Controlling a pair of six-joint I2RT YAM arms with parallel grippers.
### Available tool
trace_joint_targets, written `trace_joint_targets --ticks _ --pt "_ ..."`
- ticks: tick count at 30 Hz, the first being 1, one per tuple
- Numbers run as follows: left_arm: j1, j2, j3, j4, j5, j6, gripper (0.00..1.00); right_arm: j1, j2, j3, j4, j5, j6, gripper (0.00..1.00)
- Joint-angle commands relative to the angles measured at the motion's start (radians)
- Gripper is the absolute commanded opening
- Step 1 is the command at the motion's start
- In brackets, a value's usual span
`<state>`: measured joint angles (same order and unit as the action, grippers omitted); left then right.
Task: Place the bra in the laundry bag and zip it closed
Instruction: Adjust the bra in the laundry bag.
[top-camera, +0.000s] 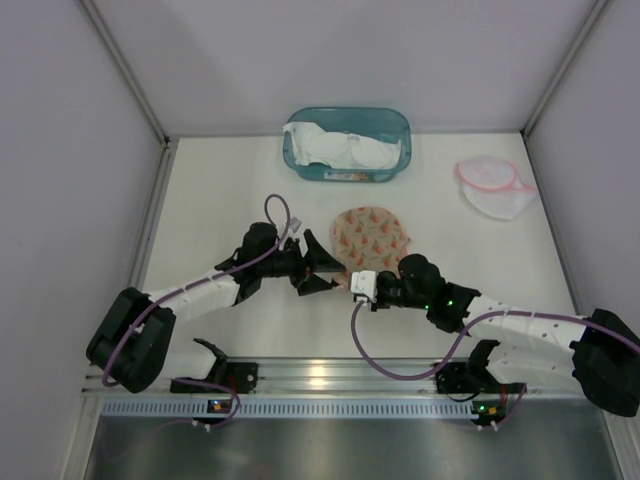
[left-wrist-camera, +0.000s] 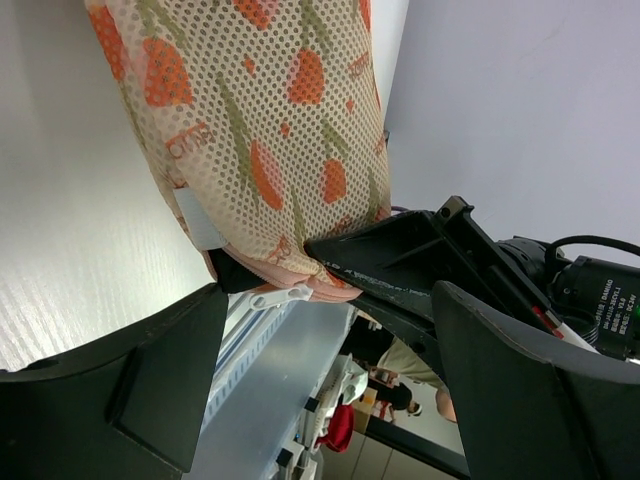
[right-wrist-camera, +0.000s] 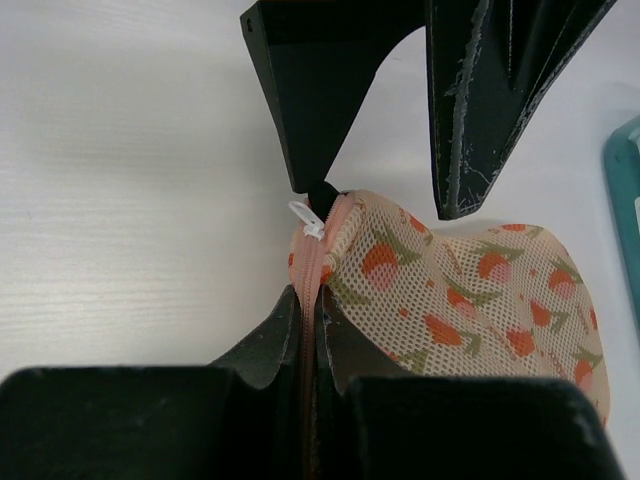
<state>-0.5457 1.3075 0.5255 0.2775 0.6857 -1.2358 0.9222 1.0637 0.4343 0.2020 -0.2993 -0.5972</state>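
Observation:
The laundry bag (top-camera: 370, 235), beige mesh with a red fruit print, is at the table's middle, its near edge held up off the table. Its pink zip edge (right-wrist-camera: 308, 290) is pinched in my shut right gripper (right-wrist-camera: 318, 330), and the zip looks closed from there up to the white pull (right-wrist-camera: 306, 218). My left gripper (top-camera: 325, 272) is open just left of the bag, its fingers (right-wrist-camera: 310, 100) on either side of the bag's end and one tip right by the pull (left-wrist-camera: 280, 296). White bras (top-camera: 340, 148) lie in the teal basket. I cannot tell what is inside the bag.
The teal basket (top-camera: 400, 125) stands at the back centre. A white mesh bag with pink trim (top-camera: 493, 188) lies at the back right. Grey walls close in both sides, and a metal rail (top-camera: 320, 375) runs along the near edge.

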Motion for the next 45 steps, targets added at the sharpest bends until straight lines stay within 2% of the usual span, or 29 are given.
trace_joint_targets --ticks 1,18,37,42,45 --pt "-0.010 0.003 0.039 0.063 -0.011 -0.011 0.88 0.017 -0.004 0.047 0.059 -0.044 0.014 0.00" --pt "-0.042 0.036 0.044 0.161 -0.035 -0.060 0.88 0.033 -0.010 0.037 0.037 -0.095 -0.035 0.00" --pt "-0.128 0.213 0.128 0.219 -0.167 -0.143 0.87 0.072 0.070 0.070 0.120 -0.083 0.025 0.00" --pt "-0.134 0.217 0.111 0.319 -0.097 -0.191 0.85 0.067 0.076 0.060 0.125 -0.031 0.039 0.00" --pt "-0.116 0.162 0.093 0.299 -0.048 -0.159 0.86 0.061 0.071 0.057 0.125 0.008 0.050 0.00"
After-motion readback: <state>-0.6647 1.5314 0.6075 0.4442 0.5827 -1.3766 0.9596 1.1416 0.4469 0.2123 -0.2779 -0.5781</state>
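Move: Roughly 3 cm back, 2 cm right and 3 cm below the wide-open left hand, the black end of the bra pokes from the bag's opening, close to that hand's lower, rear fingertip. The white zip pull hangs 1 cm farther back and 1 cm farther right than it, while the bag's body spreads about 9 cm ahead, 8 cm right and 8 cm below the left hand. From the right hand, shut on the zip edge, the bra end is some 4 cm left, 1 cm back and about level. Pushing in from the left with fingers still wide open, the left hand slides some 5 cm right towards the right gripper after a slow start, sinking about 2 cm late on; its rear finger works at the bag's end beside the zip pull and the other passes over the mesh. The right hand keeps its pinch on the zip edge, easing 2 cm down and slightly left. ##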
